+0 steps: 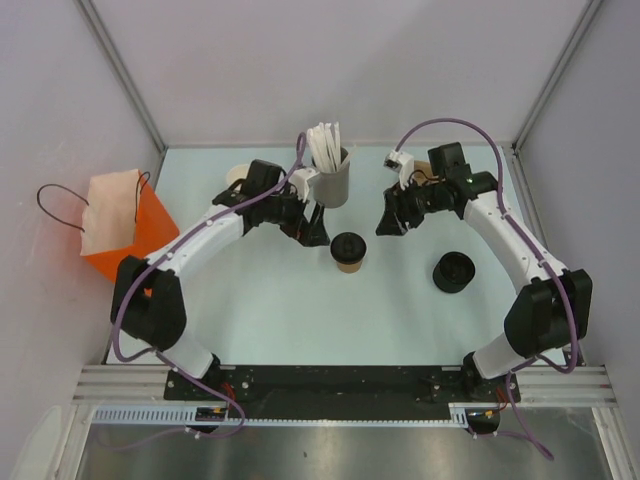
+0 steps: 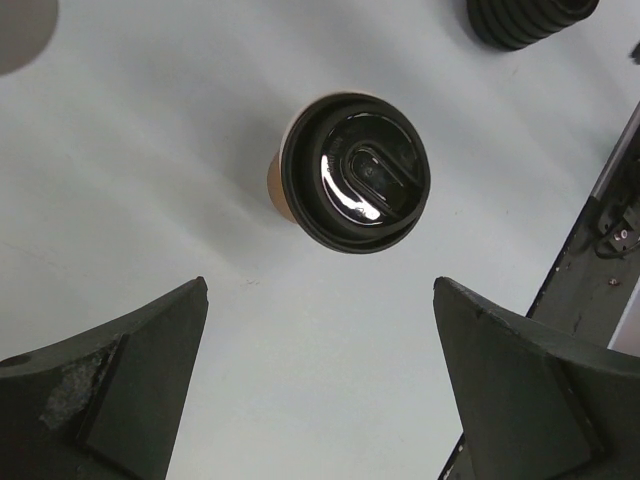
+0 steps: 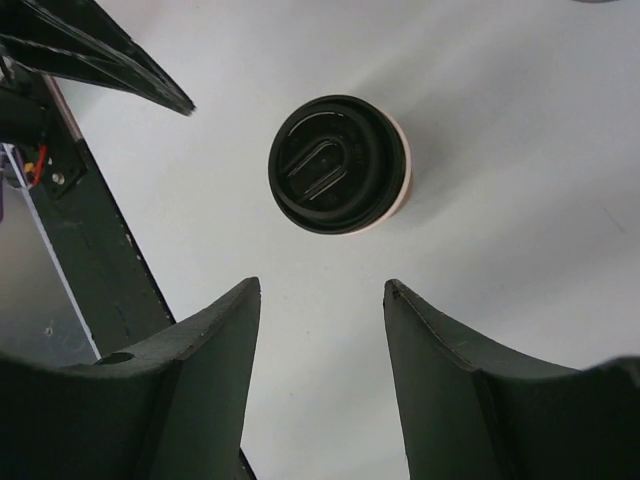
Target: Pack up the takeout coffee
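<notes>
The takeout coffee (image 1: 348, 251) is a small tan-brown paper cup with a black lid on it, standing upright mid-table. In the left wrist view the coffee (image 2: 354, 172) sits ahead of my left gripper (image 2: 320, 285), whose jaws stand wide open and empty. From the right wrist camera the coffee (image 3: 340, 164) stands just beyond my right gripper (image 3: 322, 285), open with bare table between the fingers. Seen from above, the left gripper (image 1: 315, 235) is left of the cup and the right gripper (image 1: 387, 223) is at its upper right. Neither touches it.
An orange paper bag (image 1: 122, 222) stands open at the table's left edge. A grey holder of white sticks (image 1: 331, 175) is at the back, behind the left gripper. A stack of black lids (image 1: 454, 272) lies right of the cup. Brown cups (image 1: 238, 175) sit behind the right arm.
</notes>
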{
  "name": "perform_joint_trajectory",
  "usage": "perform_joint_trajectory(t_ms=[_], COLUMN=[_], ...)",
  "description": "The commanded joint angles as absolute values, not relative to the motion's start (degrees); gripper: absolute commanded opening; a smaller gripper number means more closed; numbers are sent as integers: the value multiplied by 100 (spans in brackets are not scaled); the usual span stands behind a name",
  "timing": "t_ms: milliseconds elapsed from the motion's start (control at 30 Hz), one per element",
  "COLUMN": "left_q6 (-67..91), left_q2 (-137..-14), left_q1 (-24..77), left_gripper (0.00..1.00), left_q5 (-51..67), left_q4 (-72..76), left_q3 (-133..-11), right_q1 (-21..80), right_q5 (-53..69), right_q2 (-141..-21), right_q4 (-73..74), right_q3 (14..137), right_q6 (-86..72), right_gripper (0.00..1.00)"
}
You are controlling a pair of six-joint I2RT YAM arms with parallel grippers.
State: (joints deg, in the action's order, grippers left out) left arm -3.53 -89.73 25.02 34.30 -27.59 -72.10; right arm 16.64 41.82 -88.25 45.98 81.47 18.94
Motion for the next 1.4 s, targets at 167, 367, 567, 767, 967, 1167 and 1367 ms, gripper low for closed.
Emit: perform_joint_trajectory(t_ms=[167, 367, 567, 767, 967, 1167, 1367], left_q6=[-431, -404, -352, -369, -290, -308, -290], left_q2=[-9430, -9597, -9826, -10010, -10142, -10239, -10301], left_q1=[2531, 2531, 2540, 2540, 2540, 2566, 2610], left_gripper=[99, 99, 99, 100, 99, 99, 99], left_q5=[3639, 3393, 3313, 3208, 3296, 3340, 3366], left_q4=[-2584, -2540, -2593, -2584, -2584, -2637, -2628], left_q3=[-7242, -7216, -7418, -7506, -7629, -7717, -7734], right_q1=[1415, 1415, 1441, 1468, 1626, 1723, 1635], right_q5=[4728, 4597, 4509, 4272, 3868, 3508, 3139], right_q2=[-8789, -8965, -9009, -9149, -9456, -9659, -9721], right_q4=[4122, 3946, 3832, 3507, 3235, 3147, 3138], right_q3=[7875, 7734, 7629, 7427, 7418, 7418, 7409], right_q6=[1573, 1407, 1362, 1117, 879, 774, 651], right_gripper=[55, 54, 54, 54, 54, 54, 53])
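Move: The lidded coffee cup stands between the hands: from the left hand about 8 cm to the right, 2 cm back and 12 cm below; from the right hand some 10 cm to the left, 2 cm back and 16 cm below. The straw holder is roughly 15 cm ahead of the left hand and 3 cm to its right. The stack of black lids lies about 18 cm to the right of the right hand and 4 cm back. The lidded cup is closed in on from both sides as both hands sink beside it, the left about 7 cm and the right some 8 cm, each easing 2 to 3 cm forward. The left stays wide open, its rear fingertip coming right up to the lid's edge; the right stays half open and turns about 15 degrees, partly clockwise. ##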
